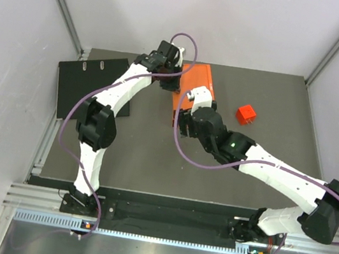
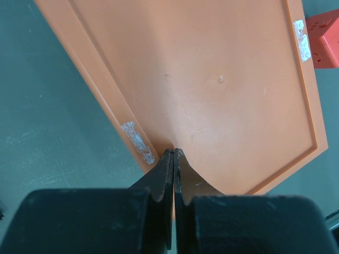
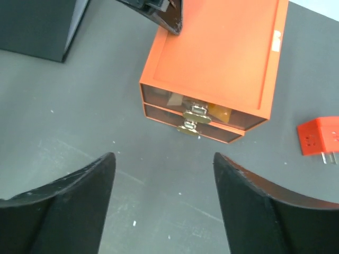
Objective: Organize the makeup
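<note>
No makeup lies in the open; only a yellowish shape point(image 3: 220, 112) shows through the dark front of the upper drawer. The orange box point(image 3: 217, 53) stands on the table with both drawers pushed in, their metal handles point(image 3: 197, 111) facing my right gripper. My right gripper point(image 3: 163, 156) is open over bare table, a short way in front of the drawers, with nothing between its fingers. My left gripper point(image 2: 174, 151) is shut, its tips resting on the left edge of the orange box's point(image 2: 222, 79) top. In the top view, both grippers point(image 1: 171, 83) point(image 1: 184, 124) crowd the orange box point(image 1: 197, 80).
A small red cube point(image 1: 245, 114) point(image 3: 318, 136) sits right of the box. A flat black folder point(image 1: 92, 86) point(image 3: 37, 26) lies at the back left. Grey walls enclose the table on three sides.
</note>
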`<state>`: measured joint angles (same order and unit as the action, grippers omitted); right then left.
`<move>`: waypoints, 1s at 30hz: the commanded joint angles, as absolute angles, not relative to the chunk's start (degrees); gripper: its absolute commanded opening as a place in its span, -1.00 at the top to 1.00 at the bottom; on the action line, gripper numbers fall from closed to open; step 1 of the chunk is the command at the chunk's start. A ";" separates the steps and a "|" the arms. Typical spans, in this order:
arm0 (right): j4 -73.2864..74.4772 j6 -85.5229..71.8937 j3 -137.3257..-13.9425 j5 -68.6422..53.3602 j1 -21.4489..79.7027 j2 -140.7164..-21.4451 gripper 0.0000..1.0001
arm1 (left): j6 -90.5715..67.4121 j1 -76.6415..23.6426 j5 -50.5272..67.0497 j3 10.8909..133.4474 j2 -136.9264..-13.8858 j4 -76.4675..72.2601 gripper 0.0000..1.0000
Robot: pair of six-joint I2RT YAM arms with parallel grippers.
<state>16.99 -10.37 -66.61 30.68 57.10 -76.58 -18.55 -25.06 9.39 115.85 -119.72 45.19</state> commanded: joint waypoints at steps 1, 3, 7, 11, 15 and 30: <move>21.36 -9.67 -70.04 31.64 56.43 -76.37 -0.59 | -15.38 -24.70 8.61 112.76 -115.85 45.47 1.00; 21.62 -9.23 -71.44 31.46 56.08 -76.99 -0.62 | -15.21 -24.70 8.27 113.03 -113.31 42.91 1.00; 21.97 -8.00 -74.52 31.64 55.29 -79.88 -0.66 | -15.12 -24.44 6.07 116.43 -111.44 40.08 0.95; 22.15 -5.72 -77.95 32.52 54.32 -82.26 -0.77 | -15.38 -23.38 4.40 123.48 -113.02 43.41 0.79; 21.62 -5.27 -80.24 30.25 51.42 -83.76 -0.89 | -16.78 -19.35 5.80 123.66 -113.11 43.77 0.23; 19.77 -9.31 -89.98 6.25 28.84 -93.51 -0.99 | -15.38 -11.43 8.96 112.95 -113.12 39.56 -0.98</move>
<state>21.71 -8.14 -83.88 15.35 31.62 -90.56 -16.23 -11.90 6.94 114.10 -114.39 43.51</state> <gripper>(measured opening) 0.995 0.982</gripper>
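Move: The organizer box sits right at my left hand's shut fingers, which are at the left rim of its top; its middle is about 7 cm to the right, 1 cm ahead and 8 cm below. The black binder lies some 33 cm to this hand's left, level with it, 14 cm down. From my half-open right hand the box's middle is roughly 19 cm ahead, 1 cm left and 16 cm below, and the red block about 17 cm ahead, 21 cm right. I bring my left hand clear of the organizer's top, rising about 9 cm while easing forward, then swing it some 12 cm left, off the box's left side, sinking again as its shut fingers spread wide. My right hand opens the rest of the way and reaches forward about 14 cm, drifting right in the later part towards the box's right side, turning slightly clockwise and staying high. ##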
